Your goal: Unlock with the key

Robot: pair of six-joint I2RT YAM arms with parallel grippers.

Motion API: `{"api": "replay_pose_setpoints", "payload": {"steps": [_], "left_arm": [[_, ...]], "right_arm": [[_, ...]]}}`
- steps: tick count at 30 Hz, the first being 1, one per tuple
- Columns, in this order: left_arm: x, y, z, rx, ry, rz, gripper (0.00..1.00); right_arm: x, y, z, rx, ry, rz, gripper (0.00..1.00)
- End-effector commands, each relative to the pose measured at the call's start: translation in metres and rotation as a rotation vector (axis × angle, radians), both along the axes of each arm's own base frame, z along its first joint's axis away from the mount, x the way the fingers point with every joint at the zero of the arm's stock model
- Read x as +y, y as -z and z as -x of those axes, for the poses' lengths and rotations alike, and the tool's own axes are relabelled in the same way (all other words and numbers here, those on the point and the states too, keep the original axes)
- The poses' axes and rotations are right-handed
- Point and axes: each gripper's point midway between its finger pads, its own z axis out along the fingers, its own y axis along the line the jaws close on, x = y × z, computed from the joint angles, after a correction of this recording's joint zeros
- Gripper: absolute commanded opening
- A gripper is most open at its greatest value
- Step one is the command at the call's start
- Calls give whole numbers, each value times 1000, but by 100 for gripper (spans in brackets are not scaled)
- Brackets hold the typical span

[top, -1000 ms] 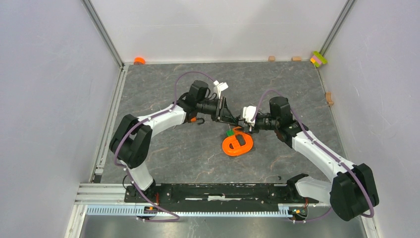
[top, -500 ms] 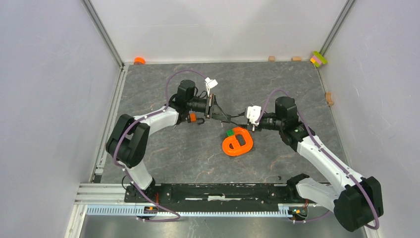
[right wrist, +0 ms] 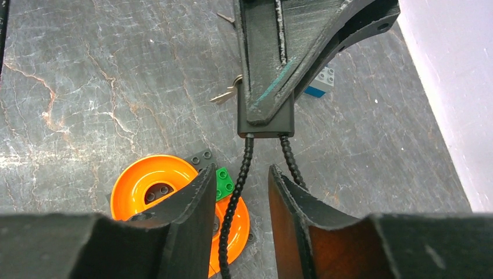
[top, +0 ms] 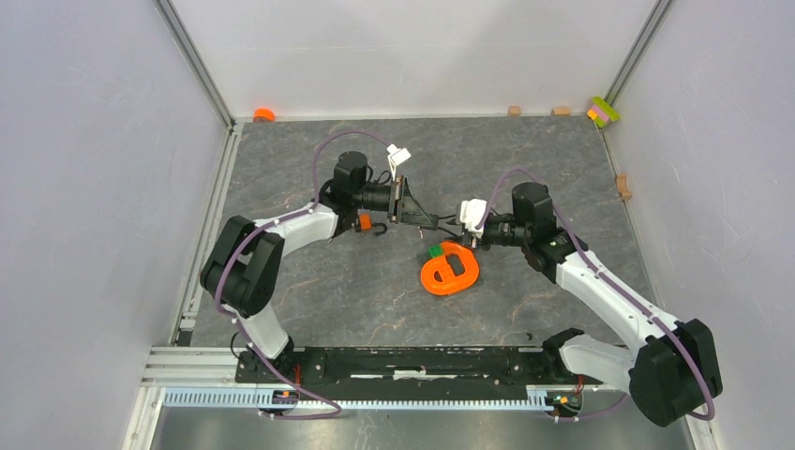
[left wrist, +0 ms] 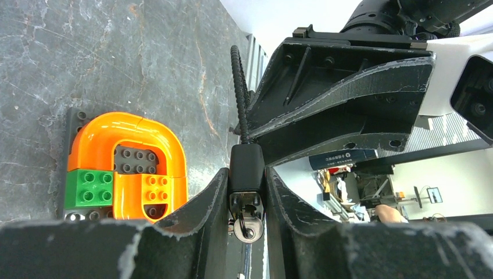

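My left gripper (left wrist: 246,174) is shut on the small black lock (left wrist: 246,165), whose silvery end (left wrist: 247,229) hangs between the fingers. From the lock a thin black cable (right wrist: 239,174) runs down between the fingers of my right gripper (right wrist: 241,171), which is open and not pinching it. A small silvery key blade (right wrist: 225,96) sticks out beside the lock body (right wrist: 265,119); its head is hidden. From above, both grippers meet mid-table, left gripper (top: 427,221) facing right gripper (top: 461,231). The orange padlock (top: 364,222) lies by the left arm.
An orange ring-shaped piece (top: 450,270) with a green brick (top: 435,251) lies on a dark plate just below the grippers. A blue brick (right wrist: 321,82) sits beyond the lock. Small blocks (top: 514,111) and an orange cap (top: 263,114) line the back wall.
The left arm has drawn back to the left with the lock. The right gripper first backed off, then came back left toward it, and its jaws have narrowed around the cable.
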Motion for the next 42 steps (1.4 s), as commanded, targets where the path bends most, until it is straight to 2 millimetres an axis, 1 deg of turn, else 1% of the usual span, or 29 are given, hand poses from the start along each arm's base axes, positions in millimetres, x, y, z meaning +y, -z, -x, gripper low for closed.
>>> {"api": "replay_pose_setpoints", "payload": {"steps": [1,5,6,12,18,21,24,28,32,42], "left_arm": [[-6,-20,12,-46,32,45,2],[-12,-13,21,-29,40,44,2],[-14,-12,22,-23,41,45,2],[-16,-15,25,9,20,109,2],[-18,-6,25,27,26,87,2],[-19,3,25,32,23,39,2],[-22,10,32,7,39,-7,2],[-28,20,42,7,78,-77,2],[-30,22,48,18,111,-84,2],[-26,26,51,6,132,-116,2]], "right_arm": [[7,-14,-11,-23,37,-28,39],[5,-6,-16,5,75,-16,33],[6,-10,-19,-14,81,-26,30],[1,-6,-27,-14,140,-18,14],[-1,-6,-31,-19,163,-13,10],[-3,-6,-33,-20,179,-15,6],[-6,-6,-38,-19,219,-12,0],[-10,-4,-43,-10,258,-1,0],[-16,-1,-49,-15,298,21,0],[-25,1,-59,-26,357,68,0]]}}
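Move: One strand of the lock's cable already runs between the right gripper's open fingers, at about the hand point; the lock body, still clamped in the left fingertips, is some 5 cm to the right hand's left and 1 cm farther out. The orange pumpkin blocks lie about 7 cm back and straight below, roughly 16 cm down; the blue block is 10 cm ahead, 19 cm left, equally low. From the left hand, that strand is about 5 cm right and 1 cm back. Close the right gripper from nearly half open to shut, pinching the rear cable strand close to the lock body while easing slightly down and forward. Then lower both hands together, about 4 cm in all, swinging the right wrist some 10 degrees clockwise and tipping its fingers down. Keep the left grip on the lock, bringing it 2 cm right towards the right fingers and slightly back. ##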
